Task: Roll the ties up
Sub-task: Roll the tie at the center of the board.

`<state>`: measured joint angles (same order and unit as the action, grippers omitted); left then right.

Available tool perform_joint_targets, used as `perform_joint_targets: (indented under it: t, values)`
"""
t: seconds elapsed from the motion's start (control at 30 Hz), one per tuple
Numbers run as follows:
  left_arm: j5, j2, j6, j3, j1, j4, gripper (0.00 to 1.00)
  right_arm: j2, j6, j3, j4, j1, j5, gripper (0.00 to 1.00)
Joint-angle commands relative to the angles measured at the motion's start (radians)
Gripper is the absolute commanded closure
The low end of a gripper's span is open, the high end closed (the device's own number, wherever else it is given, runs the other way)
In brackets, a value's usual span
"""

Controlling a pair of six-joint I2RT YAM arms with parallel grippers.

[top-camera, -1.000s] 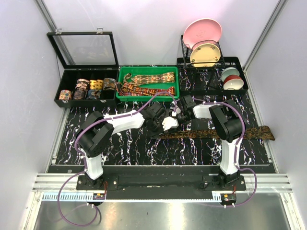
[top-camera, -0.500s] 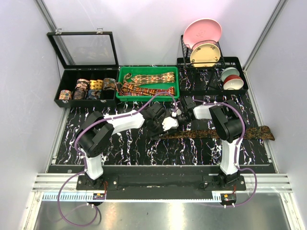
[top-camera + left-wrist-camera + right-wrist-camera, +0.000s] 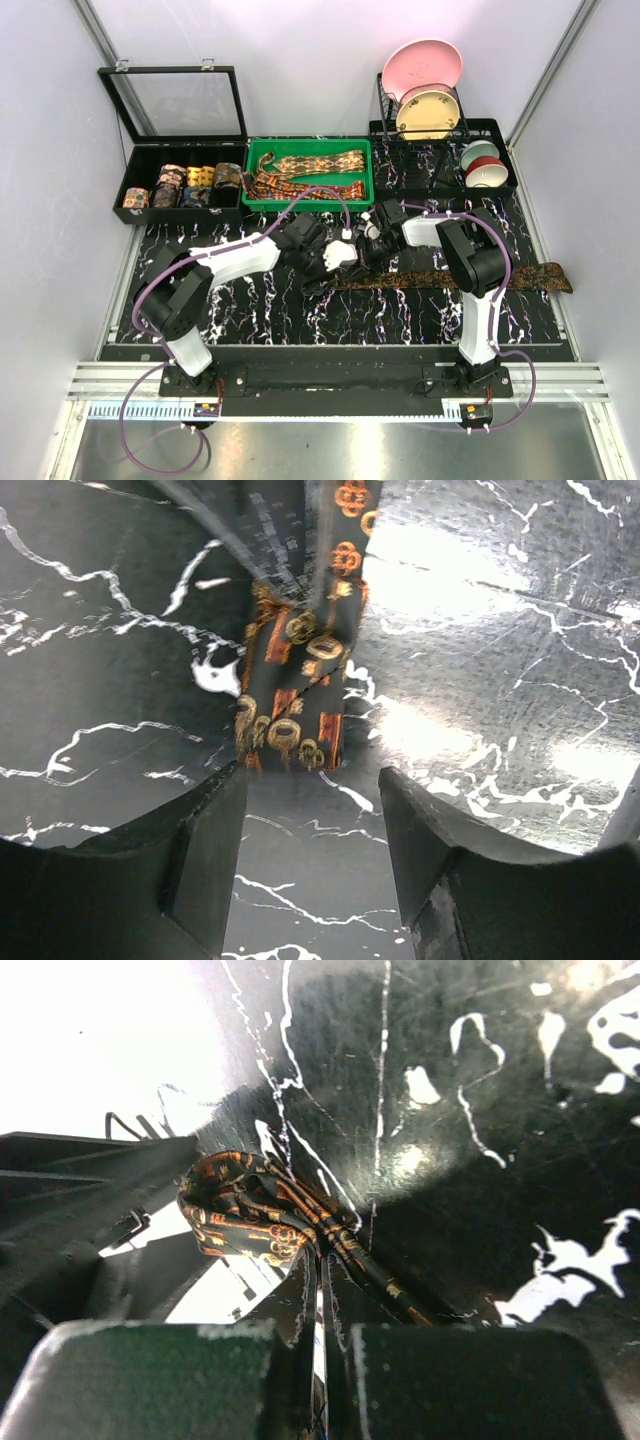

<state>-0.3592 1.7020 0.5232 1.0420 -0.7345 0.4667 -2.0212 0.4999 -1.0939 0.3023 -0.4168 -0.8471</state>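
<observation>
A dark tie (image 3: 450,277) with a gold and orange pattern lies flat across the black marble table, its wide end at the right. Its narrow end (image 3: 245,1215) is folded into a small loop. My right gripper (image 3: 320,1350) is shut on the tie just behind that loop, and it sits mid-table (image 3: 368,250) in the top view. My left gripper (image 3: 310,810) is open with only bare table between its fingers. The tie's end (image 3: 295,715) lies just ahead of those fingertips. In the top view the left gripper (image 3: 335,256) is right beside the right one.
A green tray (image 3: 255,150) at the back holds several flat ties. To its left, an open black case (image 3: 135,165) holds several rolled ties. At the back right stand a dish rack (image 3: 385,100) with plates and some bowls (image 3: 482,165).
The left gripper opened, let go of the tie's end and drew back left with its arm. The right gripper closed on the tie beside the loop.
</observation>
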Motion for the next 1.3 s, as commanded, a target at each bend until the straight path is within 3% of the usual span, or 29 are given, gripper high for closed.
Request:
perform_joint_targets:
  t: [0.0,0.3,0.57,0.93,1.27]
  values:
    - [-0.098,-0.047,0.024,-0.02,0.02,-0.114,0.42,-0.01,-0.032,-0.026,0.018,0.001,0.033,1.0]
    - [-0.158,-0.007,0.078,0.015,0.018,-0.106,0.47,-0.011,-0.037,-0.024,0.02,0.003,0.034,1.0]
    - [-0.188,0.028,0.101,0.058,0.018,-0.063,0.61,-0.013,-0.038,-0.023,0.021,0.003,0.033,1.0]
    - [-0.158,0.111,0.018,0.145,-0.019,-0.102,0.63,-0.017,-0.035,-0.026,0.02,0.003,0.025,1.0]
    - [-0.096,0.188,0.034,0.121,-0.037,-0.051,0.67,0.015,-0.012,-0.023,0.015,0.004,-0.024,0.97]
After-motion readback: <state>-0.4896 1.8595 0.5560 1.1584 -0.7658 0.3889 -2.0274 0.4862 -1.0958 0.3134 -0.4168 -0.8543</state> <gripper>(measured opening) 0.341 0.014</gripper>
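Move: The loose roll at the left end of the tie lies about 4 cm to the right of the left hand, 1 cm ahead and 2 cm lower; the right hand's shut fingertips are some 3 cm beyond it to the right. From there the flat tie runs off to the right, its middle roughly 31 cm right of the left hand and level with it. The green tray is about 23 cm straight ahead. From the right hand, the roll lies about 3 cm to its left, at fingertip height. The left fingers come down around the roll and take its two edges between them, closing from about three-fifths to a third open. To get there the left hand lifts slightly, slides about 5 cm right towards the right fingertips, then sinks some 2 cm, its fingers tilting a little flatter. The right hand stays put, keeping its shut pinch on the tie beside the roll. ##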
